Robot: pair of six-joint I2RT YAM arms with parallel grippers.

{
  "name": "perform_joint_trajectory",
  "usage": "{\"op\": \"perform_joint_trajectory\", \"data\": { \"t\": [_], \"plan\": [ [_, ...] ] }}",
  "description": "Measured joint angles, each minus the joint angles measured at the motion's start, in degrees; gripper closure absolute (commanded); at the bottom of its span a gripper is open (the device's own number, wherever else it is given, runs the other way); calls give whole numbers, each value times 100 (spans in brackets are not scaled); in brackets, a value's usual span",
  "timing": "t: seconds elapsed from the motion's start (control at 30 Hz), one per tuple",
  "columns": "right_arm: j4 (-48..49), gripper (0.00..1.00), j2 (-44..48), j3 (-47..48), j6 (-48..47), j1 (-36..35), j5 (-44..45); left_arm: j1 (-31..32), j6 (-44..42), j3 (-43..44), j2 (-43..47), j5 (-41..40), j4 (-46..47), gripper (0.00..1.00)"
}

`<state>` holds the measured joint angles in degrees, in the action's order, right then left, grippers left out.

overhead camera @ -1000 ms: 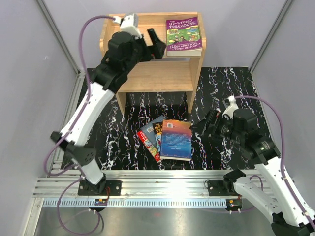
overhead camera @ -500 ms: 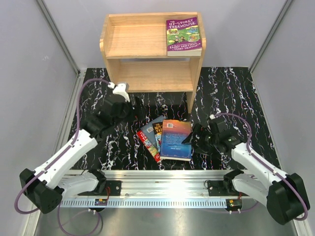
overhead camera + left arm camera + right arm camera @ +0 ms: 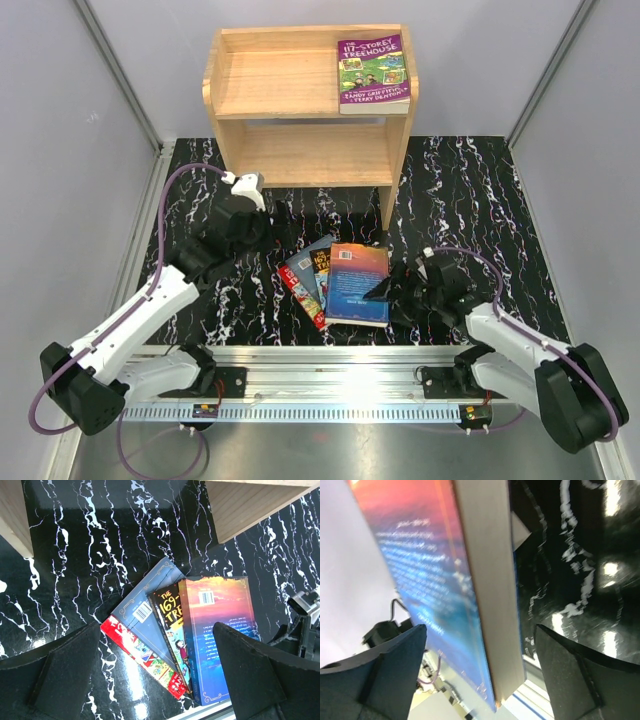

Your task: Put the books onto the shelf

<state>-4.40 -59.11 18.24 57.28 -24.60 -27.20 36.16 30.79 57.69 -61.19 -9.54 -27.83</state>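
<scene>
The light wood shelf point(image 3: 270, 80) stands at the back with a purple book point(image 3: 373, 72) lying on its top right. More books lie fanned on the black marbled mat: a thick blue-orange one point(image 3: 355, 280) point(image 3: 220, 615) on top, then yellow-black point(image 3: 170, 615), blue point(image 3: 145, 600) and red point(image 3: 140, 650). My left gripper point(image 3: 268, 228) point(image 3: 155, 630) hangs open above the mat, left of the fan, holding nothing. Low at the thick book's right edge is my right gripper point(image 3: 390, 285) point(image 3: 480, 630), open, its fingers straddling the pale page edge point(image 3: 490, 580) without touching it.
The shelf's front legs point(image 3: 245, 505) stand on the mat just behind the fanned books. Grey walls close in both sides. An aluminium rail point(image 3: 330, 365) runs along the near edge, right in front of the books.
My left arm came down from the shelf top to the mat left of the books. My right arm dropped low and slid in to the thick book's right edge.
</scene>
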Motion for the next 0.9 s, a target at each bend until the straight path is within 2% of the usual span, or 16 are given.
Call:
{"op": "perform_joint_trajectory", "data": {
  "t": [0.03, 0.13, 0.17, 0.27, 0.47, 0.5, 0.6, 0.7, 0.8, 0.83, 0.9],
  "plan": [
    [26, 9, 122, -52, 35, 0, -42, 2, 20, -9, 0, 0, 33, 1],
    [61, 31, 452, -149, 179, -4, -144, 13, 76, -61, 2, 4, 105, 1],
    [46, 43, 560, -173, 232, -4, -170, 20, 83, -90, 2, 4, 116, 1],
    [-15, 60, 776, -210, 358, -7, -249, 55, 107, -142, 2, 2, 103, 1],
    [-79, 83, 1178, -208, 483, -13, -304, 101, 127, -173, 20, -4, 103, 1],
    [-118, 89, 1196, -205, 496, -11, -308, 103, 127, -192, 35, -4, 103, 1],
    [-240, 99, 1198, -160, 490, -11, -330, 109, 136, -245, 94, -7, 92, 1],
    [-673, 100, 1200, 149, 391, -11, -317, 131, 155, -321, 190, -13, 90, 1],
    [-1338, 100, 1185, 846, 177, -15, -210, 151, 188, -420, 304, -15, 90, 1],
    [-1786, 100, 1132, 1615, -35, -15, -87, 157, 199, -461, 345, -15, 98, 1],
    [-1989, 100, 1113, 1880, -127, -15, -33, 168, 214, -553, 437, -15, 85, 1]
  ]
}}
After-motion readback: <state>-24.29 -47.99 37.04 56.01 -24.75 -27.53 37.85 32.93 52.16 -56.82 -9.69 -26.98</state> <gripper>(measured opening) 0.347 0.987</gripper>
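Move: The right hand is open at the right edge of the blue-orange book, towards its near end, so that book's middle lies about 6 cm to its left, 2 cm ahead and 1 cm lower. The 169-Storey book is some 10 cm left and 2 cm ahead, the grey book about 15 cm left and 4 cm ahead, the red book roughly 18 cm left and 1 cm back, all 3-4 cm below. From the left hand the blue-orange book is some 17 cm right, 8 cm back and 18 cm below. The right hand closes its fingers over the blue-orange book's right edge, one on each cover, while already rising 3 to 4 cm with a slight roll, and stops shutting at the book's thickness. Keeping that pinch, it pauses briefly and then lifts quickly straight up off the pile, about 11 cm in all, tipping its fingers up some 10 degrees, while the empty left hand stays wide open and eases back and down by about 2 cm. ##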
